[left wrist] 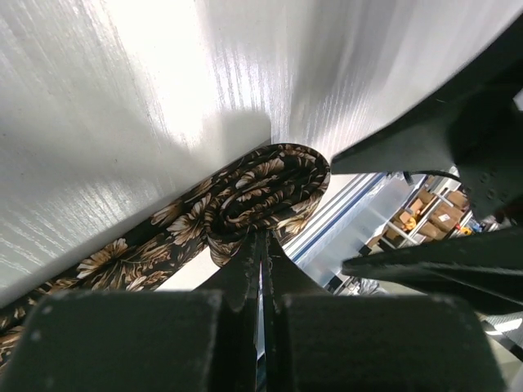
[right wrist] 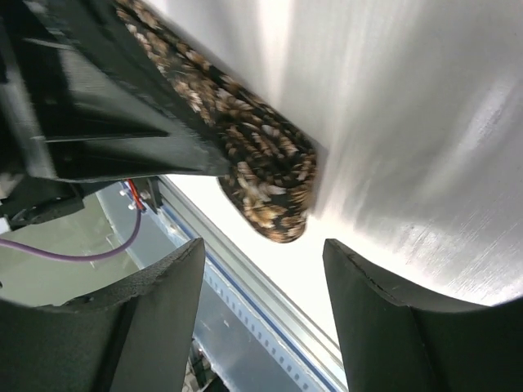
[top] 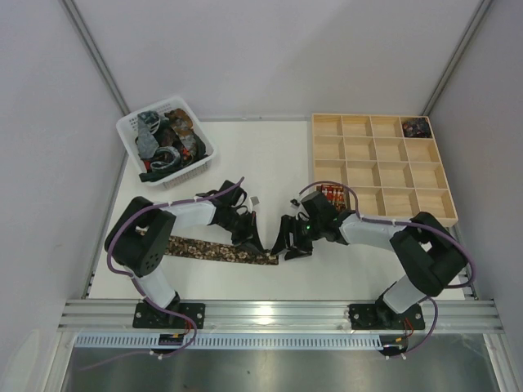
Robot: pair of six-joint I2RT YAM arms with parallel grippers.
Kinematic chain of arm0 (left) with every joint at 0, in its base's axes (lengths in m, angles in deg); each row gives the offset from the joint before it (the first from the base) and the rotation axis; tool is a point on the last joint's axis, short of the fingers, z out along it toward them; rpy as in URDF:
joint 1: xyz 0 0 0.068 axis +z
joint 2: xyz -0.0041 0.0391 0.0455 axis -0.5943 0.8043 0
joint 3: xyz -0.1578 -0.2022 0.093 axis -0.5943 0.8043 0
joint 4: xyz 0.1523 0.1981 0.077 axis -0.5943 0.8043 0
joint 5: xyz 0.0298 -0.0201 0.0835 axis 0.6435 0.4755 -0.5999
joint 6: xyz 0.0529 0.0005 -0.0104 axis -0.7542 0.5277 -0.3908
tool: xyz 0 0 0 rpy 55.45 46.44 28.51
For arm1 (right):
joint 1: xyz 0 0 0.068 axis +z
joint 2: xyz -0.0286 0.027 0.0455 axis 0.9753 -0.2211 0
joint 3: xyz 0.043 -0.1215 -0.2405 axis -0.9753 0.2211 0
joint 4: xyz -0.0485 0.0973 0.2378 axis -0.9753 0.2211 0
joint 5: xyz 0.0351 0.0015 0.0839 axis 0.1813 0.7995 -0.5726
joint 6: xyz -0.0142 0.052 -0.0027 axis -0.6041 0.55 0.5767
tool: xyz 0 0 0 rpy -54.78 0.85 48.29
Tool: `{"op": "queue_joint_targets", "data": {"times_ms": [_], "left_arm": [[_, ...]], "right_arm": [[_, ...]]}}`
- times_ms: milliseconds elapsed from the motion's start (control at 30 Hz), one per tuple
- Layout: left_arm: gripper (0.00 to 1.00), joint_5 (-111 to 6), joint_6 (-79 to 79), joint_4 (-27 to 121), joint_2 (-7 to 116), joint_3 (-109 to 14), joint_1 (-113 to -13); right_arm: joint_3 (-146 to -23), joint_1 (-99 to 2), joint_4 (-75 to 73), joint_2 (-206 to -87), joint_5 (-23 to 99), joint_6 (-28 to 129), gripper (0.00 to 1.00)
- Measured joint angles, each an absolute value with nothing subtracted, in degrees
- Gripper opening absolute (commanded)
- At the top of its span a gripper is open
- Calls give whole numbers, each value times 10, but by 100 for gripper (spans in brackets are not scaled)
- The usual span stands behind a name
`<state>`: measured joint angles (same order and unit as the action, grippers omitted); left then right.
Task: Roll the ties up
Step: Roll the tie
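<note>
A dark brown tie (top: 204, 247) with a tan floral print lies flat along the table's near side. Its right end is wound into a small roll (left wrist: 265, 192). My left gripper (top: 263, 247) stands at that roll, and in the left wrist view its jaws (left wrist: 263, 238) are pressed together with their tips in the roll's core. The right gripper (top: 286, 245) sits just to the right of the roll. In the right wrist view the roll (right wrist: 274, 184) lies a little beyond that gripper (right wrist: 261, 282), which is open and holds nothing.
A white basket (top: 129, 131) heaped with more ties stands at the back left. A wooden compartment tray (top: 384, 214) is at the right, with a rolled tie (top: 417, 126) in its far corner cell and another (top: 331, 193) in a near-left cell. The table's metal front rail (top: 278, 312) runs close below both grippers.
</note>
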<state>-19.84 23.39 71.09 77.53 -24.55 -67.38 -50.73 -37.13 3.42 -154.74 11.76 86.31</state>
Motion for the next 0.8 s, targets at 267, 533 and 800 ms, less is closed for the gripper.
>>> {"op": "queue_joint_targets", "data": {"times_ms": [267,533,800], "left_arm": [[0,-199,222,721,776,-246,-663],[0,-200,213,724,781,-246,-656],[1,-200,206,724,785,-245,-655]], "right_arm": [[-497,-372,-48,-1614,88,877,64],[-490,-372,-132,-1651,65,906,54],[-486,-372,-146,-1658,64,924,26]]}}
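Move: The tie's roll sits right at my shut left fingertips, its middle about 1 cm to their right, 1 cm ahead and 1 cm lower. From my open right hand it is roughly 3 cm left, 1 cm ahead and 3 cm below. The flat rest of the tie trails off to my left hand's left, its middle about 15 cm away and 2 cm ahead. The rolled tie in the tray is some 18 cm ahead and 15 cm right of my right hand, 3 cm lower. I drop my right hand nearly 3 cm, then slide it about 2.5 cm left onto the right end of the tie's roll, jaws straddling it, and close them roughly halfway until they pinch that end. My shut left fingertips stay on the roll, easing about 1 cm left and slightly down. ##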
